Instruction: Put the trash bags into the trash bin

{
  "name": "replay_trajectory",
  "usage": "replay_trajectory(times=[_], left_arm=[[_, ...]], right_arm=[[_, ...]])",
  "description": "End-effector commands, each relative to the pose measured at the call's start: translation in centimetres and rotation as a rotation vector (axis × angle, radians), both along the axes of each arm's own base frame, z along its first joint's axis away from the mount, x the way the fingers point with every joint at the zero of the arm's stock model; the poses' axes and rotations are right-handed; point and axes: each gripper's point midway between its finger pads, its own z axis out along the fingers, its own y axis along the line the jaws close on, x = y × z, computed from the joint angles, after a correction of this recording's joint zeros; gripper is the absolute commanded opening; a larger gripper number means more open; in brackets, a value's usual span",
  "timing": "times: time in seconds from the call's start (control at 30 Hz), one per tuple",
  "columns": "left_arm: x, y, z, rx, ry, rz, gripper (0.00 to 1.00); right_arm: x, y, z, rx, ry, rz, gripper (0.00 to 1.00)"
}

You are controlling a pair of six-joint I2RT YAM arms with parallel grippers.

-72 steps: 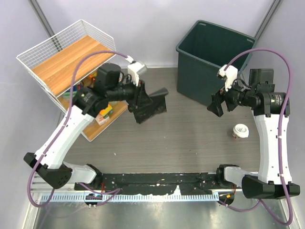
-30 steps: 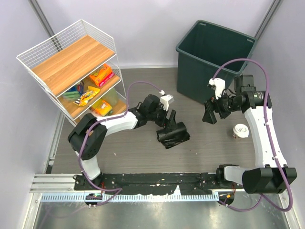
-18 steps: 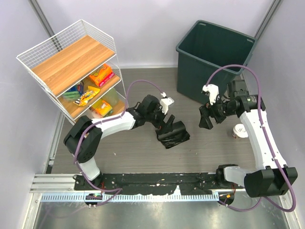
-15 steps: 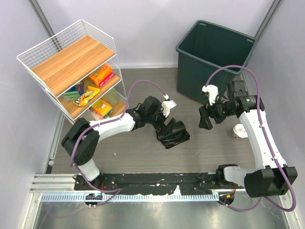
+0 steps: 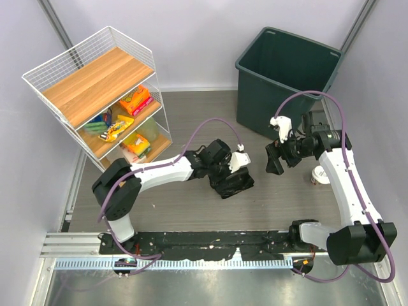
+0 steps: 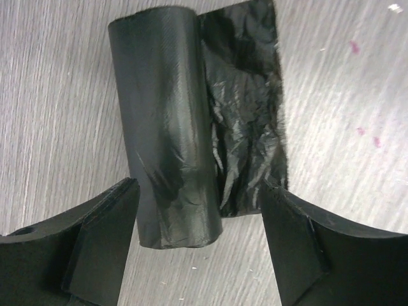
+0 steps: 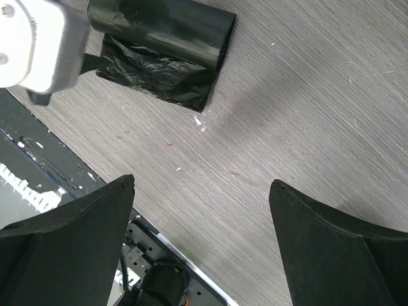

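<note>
The trash bags (image 6: pixel 167 121) are a tight black roll with a crinkled loose flap (image 6: pixel 247 115), lying on the grey floor (image 5: pixel 237 185). My left gripper (image 6: pixel 199 191) is low over the roll's near end and open, one finger on each side; the left finger (image 6: pixel 102 236) is close against the roll, the right finger (image 6: pixel 299 236) by the flap's edge. My right gripper (image 7: pixel 201 191) hangs open and empty above bare floor, right of the roll (image 7: pixel 162 22), (image 5: pixel 273 162). The trash bin (image 5: pixel 261 95), dark grey-green, stands at the back right.
A white wire shelf rack (image 5: pixel 95 83) with colourful snack packets stands at the back left. A small white cup (image 5: pixel 320 175) sits on the floor under the right arm. The left wrist's white camera housing (image 7: pixel 35 44) shows beside the roll.
My left wrist has turned and shifted right over the roll, which stays on the floor. My right gripper has drifted a little left and lower.
</note>
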Motion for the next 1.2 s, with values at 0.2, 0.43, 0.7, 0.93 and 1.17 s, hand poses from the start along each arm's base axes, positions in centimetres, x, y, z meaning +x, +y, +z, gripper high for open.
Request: replay_trajectory(times=[0.2,0.43,0.7,0.93,1.17], left_arm=[[1.7,0.1,-1.6,0.096,-0.068,-0.015,0.77],[2.1,0.4,-3.3,0.141,-0.070,-0.014,0.71],[2.4,0.6,-3.7,0.149,-0.051,0.015,0.45],[2.7,0.8,-2.6,0.091,0.054,0.089,0.10],[4.7,1.3,-0.2,-0.086,0.192,0.236,0.00]], right_arm=[[-0.1,-0.2,0.6,-0.012,-0.062,-0.010,0.90],[0.0,-0.2,0.3,-0.011,-0.058,-0.010,0.90],[-0.1,-0.2,-0.1,-0.015,-0.056,-0.003,0.90],[0.1,-0.3,-0.4,-0.019,-0.044,0.005,0.90],[1.0,0.1,0.2,0.001,-0.041,0.007,0.90]])
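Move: The roll of trash bags lies on the table just under the open left fingers, its middle about 5 cm to that hand's right and 5 cm below, with its left end nearly under the fingertips. The trash bin stands about 26 cm ahead and 21 cm right of the left hand; a white cup sits some 37 cm to the right, about level with it. From the right hand, the roll is about 12 cm left and 16 cm below. The left fingers shut around the left end of the trash-bag roll and pinch it: the hand first sinks about 5 cm onto it, drifting slightly forward and left while its fingers tip some 10 degrees steeper, then closes low over the table. Once nearly shut, it eases a further 1.5 cm or so forward, rising slightly and turning a little counter-clockwise. ##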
